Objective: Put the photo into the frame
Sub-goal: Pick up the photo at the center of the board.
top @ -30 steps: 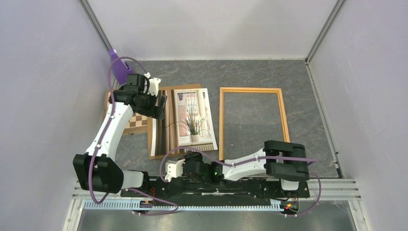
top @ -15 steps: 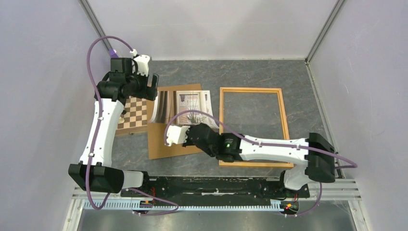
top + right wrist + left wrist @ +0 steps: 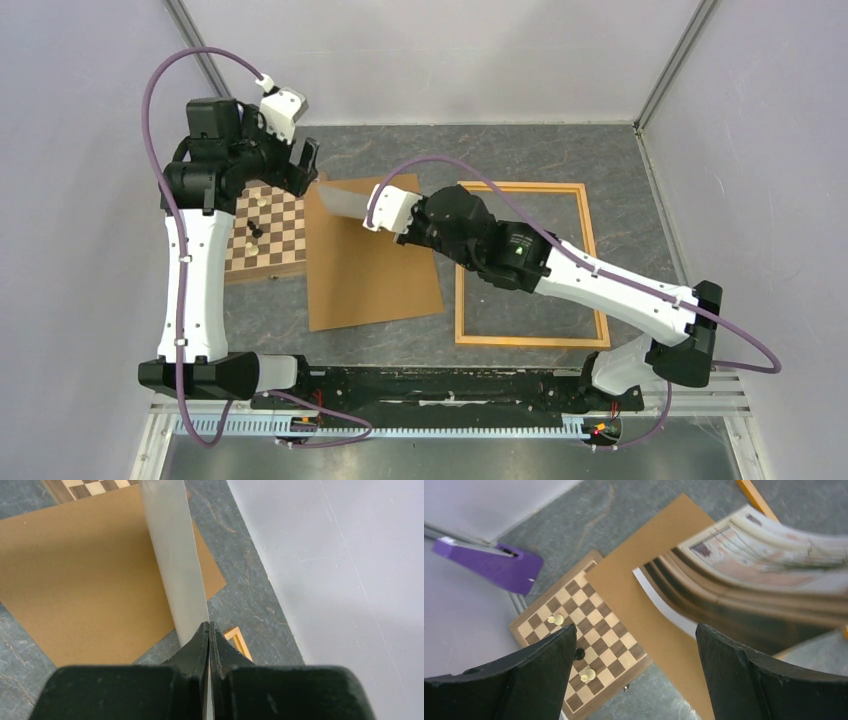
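The photo hangs lifted and curved over the top of the brown backing board. My right gripper is shut on one edge of it. In the right wrist view the photo's pale back runs up from the right gripper. The left wrist view shows its printed side, blurred and bowed. The light orange frame lies flat to the right, with bare table inside it. My left gripper is raised at the back left, open and holding nothing; it looks down past the photo's left edge.
A brown-and-white chessboard with a few small pieces lies left of the backing board. A purple tool rests by the left wall. Pale walls close in the left, back and right sides. The right arm crosses over the frame.
The right arm swung from the near edge to the photo, shut on it and lifted it off the backing board toward the back. The left arm rose and drew back left, uncovering the chessboard.
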`<state>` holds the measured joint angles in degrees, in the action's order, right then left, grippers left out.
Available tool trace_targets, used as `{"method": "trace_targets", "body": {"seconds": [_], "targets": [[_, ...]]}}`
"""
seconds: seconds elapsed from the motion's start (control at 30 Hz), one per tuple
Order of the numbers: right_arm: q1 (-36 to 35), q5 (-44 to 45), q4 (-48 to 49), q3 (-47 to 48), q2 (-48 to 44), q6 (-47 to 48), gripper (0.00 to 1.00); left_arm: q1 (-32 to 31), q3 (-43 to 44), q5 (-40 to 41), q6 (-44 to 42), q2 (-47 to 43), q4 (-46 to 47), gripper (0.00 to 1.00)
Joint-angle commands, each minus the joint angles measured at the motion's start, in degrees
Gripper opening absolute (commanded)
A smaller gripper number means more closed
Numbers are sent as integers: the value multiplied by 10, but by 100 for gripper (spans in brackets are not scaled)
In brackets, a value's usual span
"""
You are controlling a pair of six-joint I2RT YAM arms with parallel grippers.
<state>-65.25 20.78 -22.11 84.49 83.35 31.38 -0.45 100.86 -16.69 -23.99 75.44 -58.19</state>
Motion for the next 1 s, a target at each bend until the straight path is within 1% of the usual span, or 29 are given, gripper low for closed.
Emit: {"method": "trace_targets", "body": {"seconds": [0.0,0.1,0.27,0.4,0.53,0.7,0.83,0.9,0.97], "targets": [[21,-29,-33,38,-17,-11,0,4,-22,-103,-108,-16,-70,95],[41,-45,-44,50,-9,-16,0,21,-47,-146,-145,-27,-97,96],[67,-66,-63,75,7,-24,0,39,-78,-192,-185,-44,-104,97],[73,-69,-67,83,9,-25,0,51,-74,-179,-207,-36,-99,97],[75,-72,-72,84,13,-27,0,73,-50,-170,-234,-15,-96,97],[79,-72,-76,94,19,-26,0,95,-45,-189,-304,-6,-107,97],[85,-73,-85,115,27,-26,0,97,-108,-262,-385,-35,-111,98],[89,-75,-89,125,29,-28,0,98,-154,-296,-389,-54,-76,99],[92,-80,-92,132,30,-31,0,98,-183,-324,-387,-60,-48,100]]}}
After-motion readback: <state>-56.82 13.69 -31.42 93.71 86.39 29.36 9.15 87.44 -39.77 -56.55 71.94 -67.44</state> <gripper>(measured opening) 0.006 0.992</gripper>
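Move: The right hand already pinches the photo's near edge and holds it up; the photo slopes down ahead of it, its middle about 3 cm ahead, 4 cm left and 14 cm below. From this hand the brown board centres some 3 cm ahead, 10 cm left and 28 cm below, the frame about level and 21 cm right, equally low. From the empty left hand, the photo's middle lies roughly 19 cm right, 5 cm back and 19 cm below; the chessboard is level with it, about 9 cm left and 30 cm below. Keeping its shut pinch on the photo's lifted edge, the right hand eases about 4 cm forward and a little right over the brown board, tipping slightly downward. The left hand, open and touching nothing, sinks about 7 cm in all and draws back some 4 cm, pausing midway to drift left and forward before dropping again, while its fingers swing about 25 degrees clockwise, turning towards the photo. ##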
